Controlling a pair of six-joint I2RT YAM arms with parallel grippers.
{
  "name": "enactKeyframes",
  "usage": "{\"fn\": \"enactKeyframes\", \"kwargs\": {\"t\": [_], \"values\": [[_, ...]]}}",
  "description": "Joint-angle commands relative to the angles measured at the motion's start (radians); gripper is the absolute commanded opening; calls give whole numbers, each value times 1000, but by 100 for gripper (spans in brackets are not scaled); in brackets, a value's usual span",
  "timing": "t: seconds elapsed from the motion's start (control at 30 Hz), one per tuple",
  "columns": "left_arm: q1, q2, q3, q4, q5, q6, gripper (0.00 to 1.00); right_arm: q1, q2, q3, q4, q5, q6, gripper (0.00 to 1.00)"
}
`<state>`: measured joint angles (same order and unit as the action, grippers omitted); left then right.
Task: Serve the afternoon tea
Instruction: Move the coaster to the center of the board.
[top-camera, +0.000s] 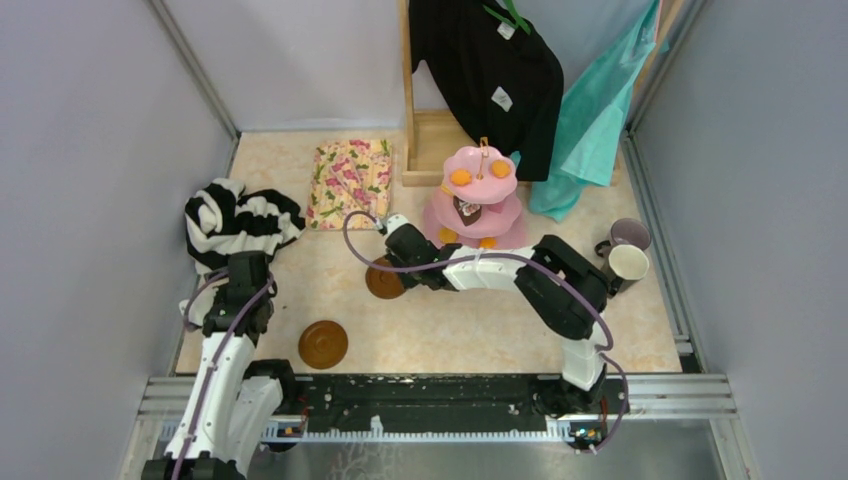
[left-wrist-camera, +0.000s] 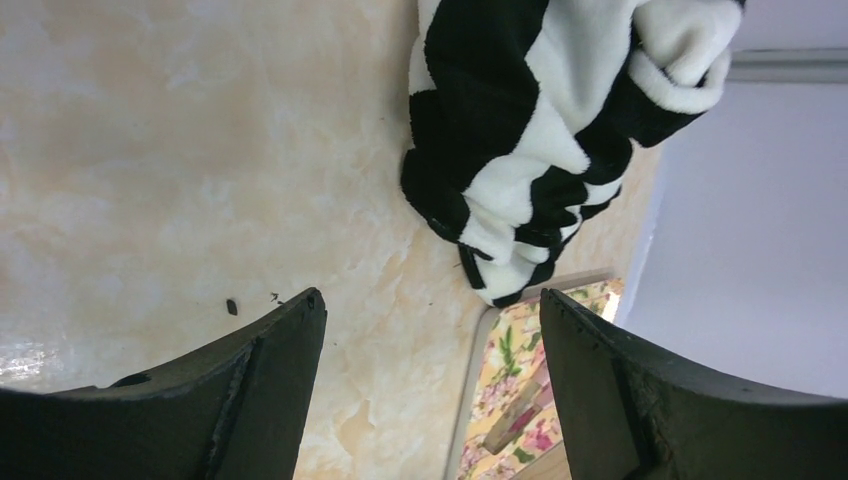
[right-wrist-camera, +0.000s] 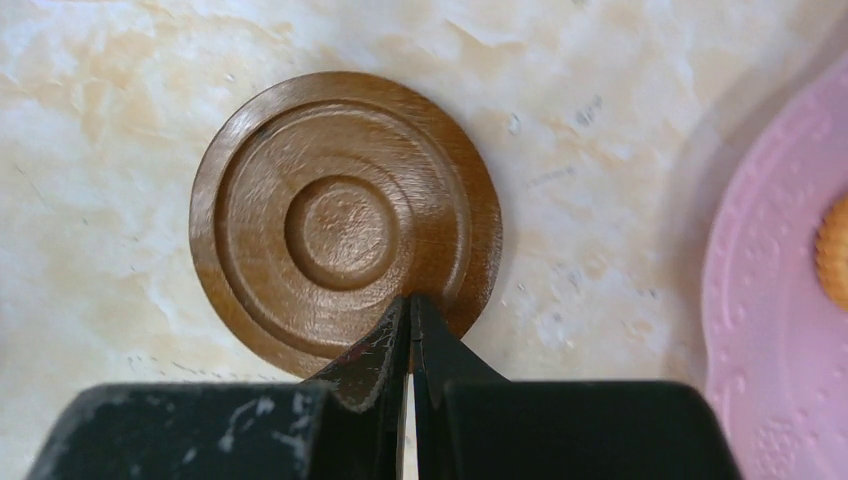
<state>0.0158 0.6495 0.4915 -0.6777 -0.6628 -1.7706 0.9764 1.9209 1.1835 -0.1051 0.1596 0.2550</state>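
Note:
The pink three-tier cake stand stands at the back centre with orange pastries on top and a brown one in the middle tier. Its rim and a pastry show in the right wrist view. One brown saucer lies flat left of the stand. My right gripper is shut, its tips over the saucer's near rim, nothing between them. A second saucer lies near the front. A lilac mug and a cream mug stand at the right. My left gripper is open and empty over bare table.
The black-and-white striped garment lies bunched at the left, just beyond my left gripper. A floral cloth lies flat behind. A wooden rack with a black garment and a teal cloth stands at the back.

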Motion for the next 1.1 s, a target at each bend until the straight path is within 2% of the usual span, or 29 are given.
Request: {"fn": "enactKeyframes", "kwargs": {"t": [0.0, 0.43, 1.07], "values": [[6, 48, 31, 50, 30, 98, 84, -35, -3, -146, -239, 40, 60, 4], [6, 65, 39, 118, 87, 203, 83, -128, -222, -385, -224, 69, 193, 4], [6, 98, 38, 144, 137, 233, 83, -168, -442, -483, -313, 151, 245, 4]]}}
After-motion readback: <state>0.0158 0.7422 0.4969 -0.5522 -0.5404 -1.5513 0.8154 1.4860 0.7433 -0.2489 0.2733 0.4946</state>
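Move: The coaster already has the right hand's shut fingertips on it near its right edge; its middle lies about 3 cm to that hand's left, level fore-and-aft and some 1 cm below. The cake stand stands roughly 13 cm ahead and 18 cm right of the right hand, the other coaster about 16 cm back and 17 cm left, and the floral board some 22 cm ahead and 11 cm left. From the left hand the coaster is around 4 cm ahead, 28 cm right and 11 cm below. The coaster is dragged on across the table under the right hand's closed fingertips, which keep their contact while sweeping steadily about 16 cm right and drifting a little back at constant height, towards the open space in front of the cake stand. The right wrist turns some 25 degrees clockwise on the way. The empty, open left hand eases slightly forward and right. ##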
